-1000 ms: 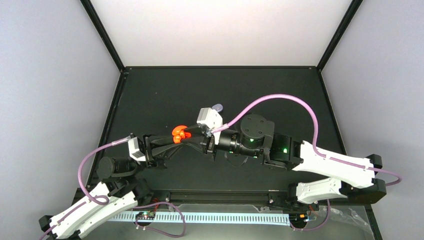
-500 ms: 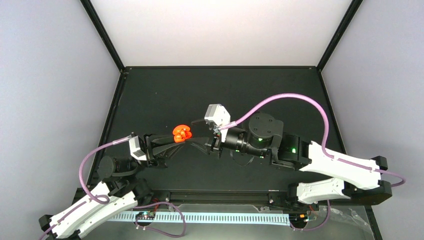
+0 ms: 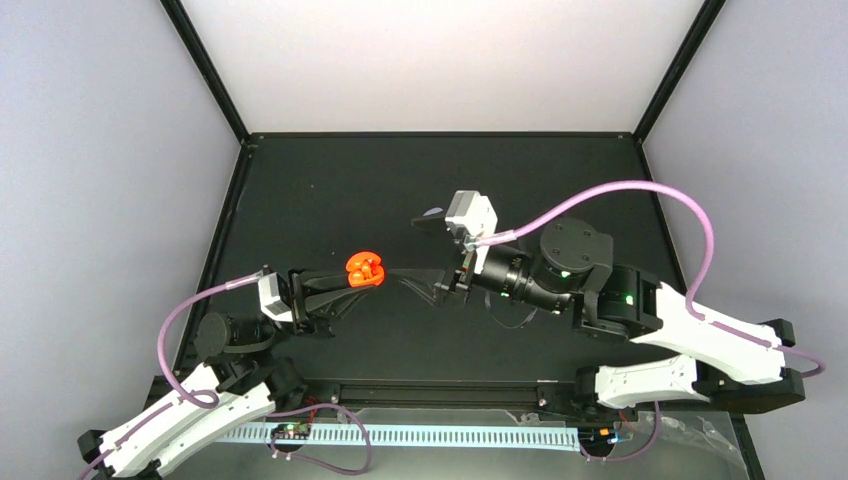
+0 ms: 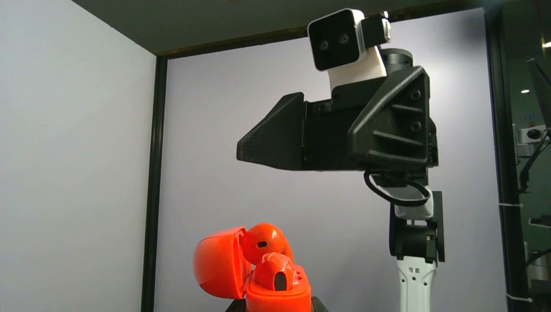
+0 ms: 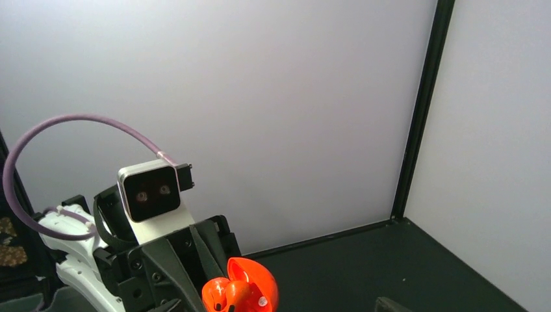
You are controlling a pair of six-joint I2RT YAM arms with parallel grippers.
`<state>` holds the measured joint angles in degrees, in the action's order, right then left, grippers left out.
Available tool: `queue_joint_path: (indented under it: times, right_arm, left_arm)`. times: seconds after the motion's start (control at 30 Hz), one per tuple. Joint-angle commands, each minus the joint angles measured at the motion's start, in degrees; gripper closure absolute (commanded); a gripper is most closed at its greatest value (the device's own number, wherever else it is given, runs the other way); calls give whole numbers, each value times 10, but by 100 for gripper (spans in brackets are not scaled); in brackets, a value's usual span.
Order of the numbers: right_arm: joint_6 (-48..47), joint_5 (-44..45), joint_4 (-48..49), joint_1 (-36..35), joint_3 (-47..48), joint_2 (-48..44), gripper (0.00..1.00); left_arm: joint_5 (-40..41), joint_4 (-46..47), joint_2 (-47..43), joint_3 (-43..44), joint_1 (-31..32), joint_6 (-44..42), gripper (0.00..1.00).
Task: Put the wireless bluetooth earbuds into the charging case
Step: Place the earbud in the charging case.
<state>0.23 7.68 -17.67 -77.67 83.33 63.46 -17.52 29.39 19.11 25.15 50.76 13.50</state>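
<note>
My left gripper (image 3: 352, 277) is shut on the base of a red-orange charging case (image 3: 364, 268), held above the table. In the left wrist view the case (image 4: 279, 299) stands with its lid (image 4: 217, 263) swung open to the left. Two red-orange earbuds sit in it: one low in front (image 4: 278, 270), one standing higher against the lid (image 4: 263, 242). My right gripper (image 3: 412, 254) hangs to the right of the case, open, clear of it and holding nothing. In the right wrist view the case (image 5: 242, 294) sits at the bottom edge, with one fingertip (image 5: 392, 304) showing.
A small pale lavender object (image 3: 433, 212) lies on the black table (image 3: 330, 190) just behind the right gripper. Black frame posts and pale walls enclose the table on three sides. The right arm's purple cable (image 3: 640, 190) arches over the back right.
The right gripper has drawn back to the right, away from the case, and its fingers have spread apart. The left gripper and the case have stayed put.
</note>
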Motion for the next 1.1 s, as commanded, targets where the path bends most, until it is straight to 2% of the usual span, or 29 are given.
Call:
queue_joint_path:
  times: [0.0, 0.2, 0.43, 0.7, 0.97, 1.07]
  right_arm:
    - [4, 25, -49, 1, 35, -12, 23]
    - [7, 38, -115, 2, 70, 3, 16]
    - [10, 3, -171, 1, 106, 29, 7]
    - [5, -29, -208, 2, 122, 46, 6]
    - [16, -19, -173, 1, 124, 52, 5]
    - [13, -25, -187, 2, 148, 75, 5]
  left_arm:
    - [-23, 14, -3, 19, 3, 10, 98]
    - [-53, 22, 5, 21, 3, 19, 98]
    - [-91, 28, 11, 23, 3, 31, 98]
    - [-107, 23, 4, 24, 3, 37, 98]
    - [-128, 23, 8, 25, 3, 38, 98]
    - [-130, 20, 9, 25, 3, 38, 99]
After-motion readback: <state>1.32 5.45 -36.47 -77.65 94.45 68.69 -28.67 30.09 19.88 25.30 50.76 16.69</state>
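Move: My left hand already holds the open orange charging case between its fingertips, the case's middle about 1 cm above that hand's point, both orange earbuds in it. From my right hand, which is empty and already leaving, the case lies about 5 cm to the left, 2 cm back and roughly 6 cm below. The raised lid stands on the far side, some 5 cm left of my right hand, 1 cm back and 5 cm below. I carry my right hand another 2 cm or so to the right and a little up, clear of the case, then turn it around and bring it about 4 cm down and 2 cm left, back towards the earbuds, its fingertips dipping about 10 degrees as they spread to wide open. Meanwhile my left hand keeps its grip, drawing the case back about 3 cm and slightly right while swinging it some 10 degrees clockwise. ##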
